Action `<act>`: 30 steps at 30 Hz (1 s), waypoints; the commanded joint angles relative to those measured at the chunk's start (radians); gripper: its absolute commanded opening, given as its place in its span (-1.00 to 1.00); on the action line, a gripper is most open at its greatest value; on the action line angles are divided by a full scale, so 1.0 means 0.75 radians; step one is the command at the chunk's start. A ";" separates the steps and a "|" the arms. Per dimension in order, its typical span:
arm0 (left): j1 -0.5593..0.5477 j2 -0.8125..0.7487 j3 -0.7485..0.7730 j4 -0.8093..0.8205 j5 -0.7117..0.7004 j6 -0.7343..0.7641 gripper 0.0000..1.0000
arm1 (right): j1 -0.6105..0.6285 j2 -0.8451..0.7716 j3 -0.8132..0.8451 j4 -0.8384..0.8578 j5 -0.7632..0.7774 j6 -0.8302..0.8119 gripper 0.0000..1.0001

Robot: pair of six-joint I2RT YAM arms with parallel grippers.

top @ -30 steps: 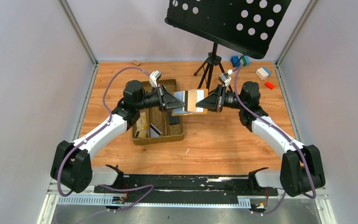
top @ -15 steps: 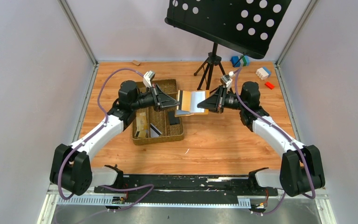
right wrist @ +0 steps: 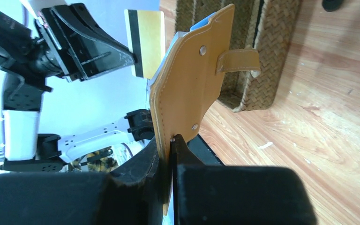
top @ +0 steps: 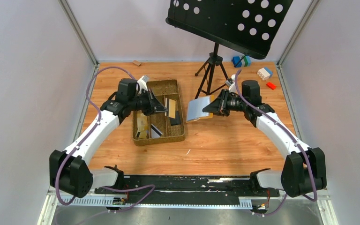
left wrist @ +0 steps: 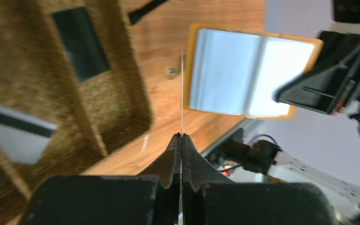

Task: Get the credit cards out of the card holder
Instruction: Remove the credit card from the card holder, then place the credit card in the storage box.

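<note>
My left gripper [top: 164, 108] is shut on a tan-gold credit card [top: 171, 108] with a dark stripe and holds it over the woven tray. In the left wrist view the card [left wrist: 182, 89] shows edge-on, rising from between the closed fingertips of the left gripper [left wrist: 181, 136]. My right gripper [top: 210, 107] is shut on one corner of the mustard-yellow card holder [top: 197, 109], which hangs open above the table with its grey-blue inside [left wrist: 248, 70] turned toward the left arm. The right wrist view shows the holder's yellow back [right wrist: 192, 84] and the striped card [right wrist: 146, 42] well apart from it.
The brown woven tray [top: 159, 139] sits left of centre and holds tan cards [top: 143, 125], a dark striped card [top: 156, 131] and a black card [top: 174, 120]. A music stand tripod [top: 211, 65] stands behind the holder. Toy blocks [top: 264, 73] lie at the back right.
The left gripper has drawn the striped card out of the holder and carried it left over the tray. The right gripper has tilted the holder and moved it slightly right.
</note>
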 commanded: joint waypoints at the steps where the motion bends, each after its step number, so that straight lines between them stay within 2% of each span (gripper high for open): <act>1: 0.035 0.020 0.155 -0.415 -0.290 0.267 -1.00 | -0.012 -0.036 0.090 -0.150 0.062 -0.140 -1.00; 13: 0.055 0.115 0.382 -0.799 -0.877 0.441 -1.00 | -0.017 -0.049 0.149 -0.295 0.109 -0.272 -1.00; 30: 0.056 0.358 0.402 -0.724 -1.046 0.495 -1.00 | -0.014 -0.053 0.173 -0.326 0.099 -0.317 -1.00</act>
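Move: The gold card is already out and in the left fingers. The gold pile in the box's left compartment lies about 14 cm left of that hand, 2 cm ahead and 19 cm below. The striped card, one compartment over, is some 7 cm right of the pile and 3 cm nearer; the black card is about 3 cm right of the hand and 5 cm ahead, down in the box. The card holder is some 15 cm right, level. From the right hand the pile is about 32 cm left, 2 cm ahead, 19 cm down. The gold card, kept pinched in the left fingers, is carried left about 14 cm across the box, away from the card holder, and about 9 cm down, fastest at the end, towards the gold pile. Meanwhile the wrist rolls some 50 degrees, bringing the fingers from rightward to nearly straight down. The right hand keeps its grip on the holder, easing slightly right and down. ##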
